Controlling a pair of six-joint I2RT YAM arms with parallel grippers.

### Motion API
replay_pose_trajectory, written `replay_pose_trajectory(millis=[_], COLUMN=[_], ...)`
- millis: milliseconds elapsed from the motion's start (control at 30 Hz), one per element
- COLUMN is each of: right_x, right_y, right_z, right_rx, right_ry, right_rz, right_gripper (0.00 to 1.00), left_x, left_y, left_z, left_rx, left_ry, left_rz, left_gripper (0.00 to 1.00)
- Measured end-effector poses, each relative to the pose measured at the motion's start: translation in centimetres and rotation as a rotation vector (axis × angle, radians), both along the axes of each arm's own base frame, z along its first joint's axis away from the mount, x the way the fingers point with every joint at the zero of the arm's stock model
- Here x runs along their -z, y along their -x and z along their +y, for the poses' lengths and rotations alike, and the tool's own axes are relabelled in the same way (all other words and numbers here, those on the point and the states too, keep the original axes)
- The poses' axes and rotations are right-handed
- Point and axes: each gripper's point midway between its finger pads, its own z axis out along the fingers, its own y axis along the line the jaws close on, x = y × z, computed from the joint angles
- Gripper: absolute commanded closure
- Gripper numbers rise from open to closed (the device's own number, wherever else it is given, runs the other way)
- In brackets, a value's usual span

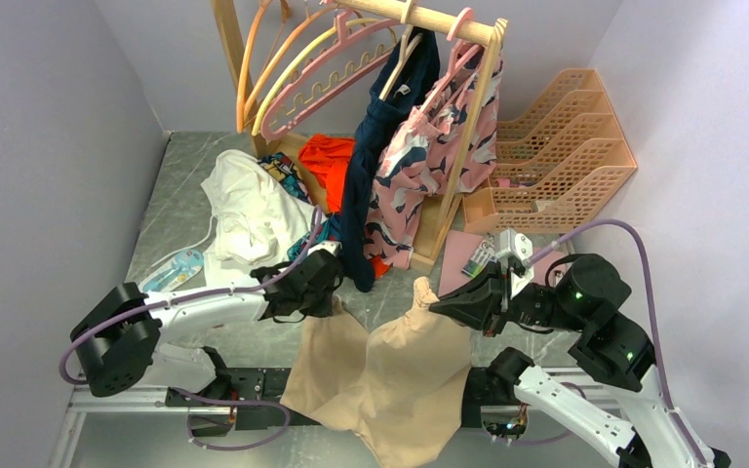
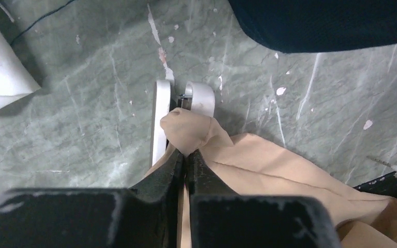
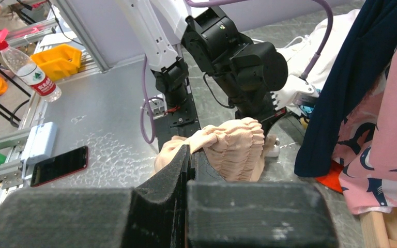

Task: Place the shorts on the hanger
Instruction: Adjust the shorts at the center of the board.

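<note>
The tan shorts (image 1: 371, 375) hang over the near table edge between my two arms, the legs draping down past the base rail. My left gripper (image 1: 336, 304) is shut on a bunched corner of the shorts (image 2: 269, 170), with fabric poking out past its tips (image 2: 188, 151). My right gripper (image 1: 436, 304) is shut on the gathered waistband (image 3: 238, 144), with its jaws pressed together on the fabric (image 3: 191, 153). The pink hanger (image 1: 327, 73) hangs on the wooden rail at the back, apart from both grippers.
The wooden rack (image 1: 468, 136) also carries an orange hanger (image 1: 244, 68), a yellow hanger (image 1: 293, 63), a navy garment (image 1: 375, 146) and a pink patterned garment (image 1: 439, 156). A white garment (image 1: 244, 210) lies left. A peach file tray (image 1: 566, 146) stands back right. A white plastic piece (image 2: 159, 111) lies under the left fingers.
</note>
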Motion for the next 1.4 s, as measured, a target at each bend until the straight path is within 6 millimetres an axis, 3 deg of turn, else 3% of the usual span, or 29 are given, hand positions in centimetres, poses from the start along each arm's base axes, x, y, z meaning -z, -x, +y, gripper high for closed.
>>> replay_pose_trajectory(millis=[133, 200, 267, 367, 467, 600, 700, 767, 833, 900, 967, 1067, 1100, 1133, 1267, 1333, 1400], right_x=[-0.1, -0.3, -0.9, -1.9, -2.8, -5.3, -8.1, -9.7, -10.2, -9.6, -7.7, -3.1, -1.3, 0.7, 6.9, 8.2, 8.3], right_y=[-0.1, -0.1, -0.1, -0.3, -0.8, -2.3, -3.4, -3.9, -4.3, -4.6, -5.0, -5.7, -6.1, -6.4, -7.1, -7.1, -7.0], right_z=[0.0, 0.0, 0.0, 0.3, 0.8, 2.2, 3.3, 3.6, 3.6, 3.4, 2.9, 2.3, 2.1, 2.0, 1.0, 0.5, 0.1], right_rx=[0.003, 0.003, 0.000, -0.004, -0.008, -0.008, -0.011, -0.004, 0.016, 0.043, 0.087, 0.158, 0.187, 0.215, 0.320, 0.356, 0.379], right_ry=[-0.001, -0.003, -0.011, -0.031, -0.050, -0.112, -0.170, -0.204, -0.222, -0.224, -0.213, -0.173, -0.156, -0.134, -0.069, -0.060, -0.071], right_rz=[-0.003, -0.007, -0.017, -0.040, -0.061, -0.121, -0.179, -0.217, -0.236, -0.235, -0.212, -0.117, -0.072, -0.019, 0.161, 0.214, 0.240], right_gripper=[1.00, 1.00, 1.00, 1.00, 1.00, 1.00, 1.00, 1.00, 1.00, 1.00, 1.00, 1.00, 1.00, 1.00, 1.00, 1.00, 1.00], left_x=[-0.8, -2.9, -6.7, -14.3, -21.1, -28.6, -34.5, -37.2, -38.4, -38.4, -36.5, -31.5, -29.7, -28.0, -23.3, -22.1, -21.0], left_y=[0.4, 0.3, -0.4, -1.6, -2.2, -3.1, -3.2, -2.5, -1.3, -0.3, 0.3, 0.1, -0.2, -0.4, -0.9, -1.1, -1.2], left_z=[0.9, 1.5, 1.5, 1.4, 2.6, 6.4, 10.6, 13.9, 17.5, 20.3, 21.7, 21.3, 20.8, 20.1, 17.4, 16.0, 14.4], left_rx=[-0.013, -0.026, -0.045, -0.079, -0.124, -0.236, -0.351, -0.435, -0.527, -0.613, -0.668, -0.685, -0.675, -0.665, -0.603, -0.563, -0.506], left_ry=[-0.019, -0.004, 0.055, 0.189, 0.288, 0.328, 0.375, 0.416, 0.460, 0.507, 0.521, 0.455, 0.412, 0.379, 0.262, 0.224, 0.200], left_rz=[-0.018, -0.055, -0.124, -0.265, -0.401, -0.588, -0.758, -0.851, -0.906, -0.927, -0.912, -0.838, -0.808, -0.775, -0.649, -0.599, -0.556], left_gripper=[0.93, 0.93, 0.93, 0.93, 0.93, 0.93, 0.93, 0.93, 0.93, 0.93, 0.79, 0.29, 0.06, 0.00, 0.01, 0.01, 0.05])
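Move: In the middle of the table, the bare strip the khaki shorts are headed for centres roughly 5 cm back and 1 cm left of the left hand, 3 cm below; the white stapler lies right beneath that hand. The navy hem hangs some 6 cm ahead and 7 cm to its right, and the white shorts lie about 20 cm ahead and 14 cm left. From the raised right hand, the strip is about 6 cm ahead, 19 cm left and 36 cm down. Flinging the leg end it already pinches, the left hand rises about 38 cm and swings some 22 cm left while tipping its fingers up, then comes down and back to the right as it opens wide and frees the cloth. The right hand keeps its closed grip on the waistband, lifting 10 cm while easing forward, then dropping quickly towards the table to end 8 cm below its start, turning clockwise. ##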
